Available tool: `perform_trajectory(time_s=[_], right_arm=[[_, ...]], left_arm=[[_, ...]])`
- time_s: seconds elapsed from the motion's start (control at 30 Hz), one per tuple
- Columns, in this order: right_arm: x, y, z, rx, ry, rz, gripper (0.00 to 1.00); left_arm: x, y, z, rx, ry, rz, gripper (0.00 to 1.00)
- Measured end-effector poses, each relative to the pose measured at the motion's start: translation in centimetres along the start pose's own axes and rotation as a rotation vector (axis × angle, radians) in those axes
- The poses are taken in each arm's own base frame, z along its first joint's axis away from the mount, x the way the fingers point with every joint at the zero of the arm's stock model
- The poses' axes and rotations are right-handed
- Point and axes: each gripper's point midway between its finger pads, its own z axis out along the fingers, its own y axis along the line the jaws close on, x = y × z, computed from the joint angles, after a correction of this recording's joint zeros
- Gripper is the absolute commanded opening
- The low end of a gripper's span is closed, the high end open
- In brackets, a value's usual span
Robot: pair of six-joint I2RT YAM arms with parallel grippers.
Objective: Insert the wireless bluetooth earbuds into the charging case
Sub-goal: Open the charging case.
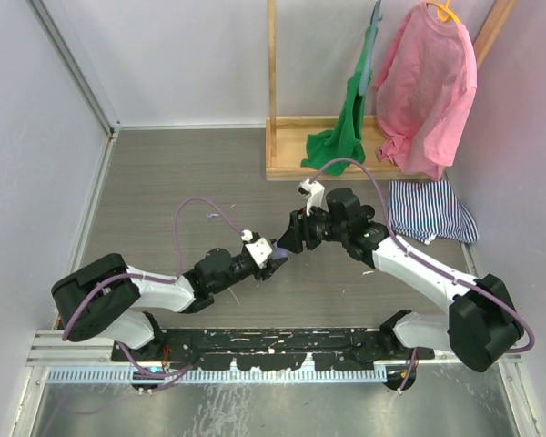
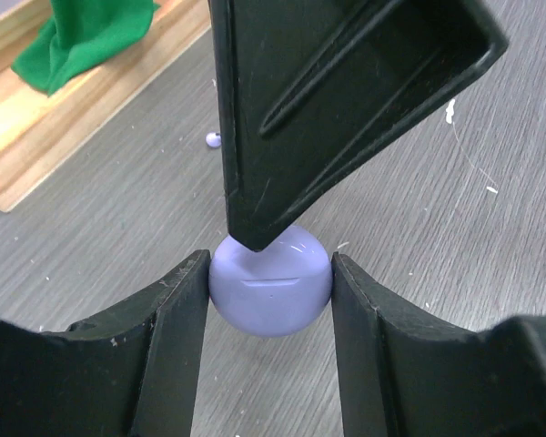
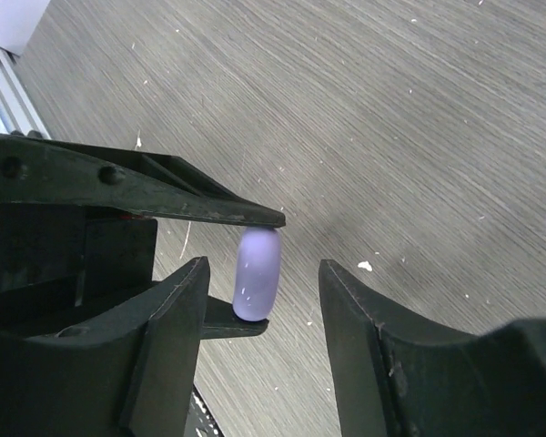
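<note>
A closed lilac charging case [image 2: 270, 293], round like a puck, is held well above the grey table, and my left gripper [image 2: 270, 271] is shut on its sides. My right gripper [image 3: 263, 267] is open and straddles the same case [image 3: 257, 284] across its flat faces. There is a gap to each of its fingers. One right finger [image 2: 300, 109] reaches down over the case's top in the left wrist view. A tiny lilac earbud [image 2: 212, 139] lies on the table beyond the case. In the top view both grippers meet at mid-table, left [image 1: 278, 260] and right [image 1: 290, 244].
A wooden rack base [image 1: 296, 146] stands at the back, with a green cloth [image 1: 341, 137] and a pink shirt [image 1: 425, 91] hanging over it. A striped cloth [image 1: 430, 211] lies at the right. White walls close in the table's left and right sides.
</note>
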Motion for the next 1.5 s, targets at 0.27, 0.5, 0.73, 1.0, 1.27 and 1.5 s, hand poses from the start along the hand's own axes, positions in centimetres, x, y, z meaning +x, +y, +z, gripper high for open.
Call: perform_trajectory(time_s=[0.27, 0.5, 0.73, 1.0, 1.27, 1.5], right_arm=[[1.0, -0.1, -0.2, 0.0, 0.049, -0.004, 0.53], [1.2, 0.3, -0.2, -0.021, 0.057, -0.005, 0.44], [1.5, 0.6, 0.0, -0.053, 0.076, -0.014, 0.19], [1.2, 0.6, -0.1, -0.056, 0.086, -0.055, 0.06], [-0.4, 0.7, -1.4, -0.011, 0.061, -0.138, 0.05], [-2.0, 1.3, -3.0, -0.001, 0.013, -0.217, 0.05]], left_arm=[[-1.5, 0.2, 0.2, 0.0, -0.057, 0.04, 0.39], [-1.9, 0.3, 0.1, 0.0, -0.07, 0.049, 0.39], [-1.7, 0.1, 0.1, 0.011, -0.064, 0.049, 0.46], [-2.2, 0.1, 0.1, 0.009, -0.086, 0.051, 0.72], [-5.2, 1.5, -1.3, 0.048, -0.166, 0.02, 0.75], [-6.8, 4.2, -3.2, 0.117, -0.198, -0.043, 0.75]])
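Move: The purple charging case is already pinched at the left fingertips, only about 1 cm ahead and 1 cm right of that hand's point. From the open right hand it sits some 3 cm below, 2 cm to the left and 1 cm back. On the table about 12 cm under the left hand, one earbud lies roughly 12 cm ahead and 17 cm left of that hand; the other is about 12 cm ahead and 11 cm right of it. The right fingers close on the purple case and pinch it, the right hand easing about 1.5 cm back and slightly down while the left lifts the case some 2 cm to meet it. The left fingers then spread, let go and withdraw, up about 6 cm and 4 cm left; the right hand keeps its grip and raises the case roughly 4 cm, tipping its fingers up about 10 degrees. ##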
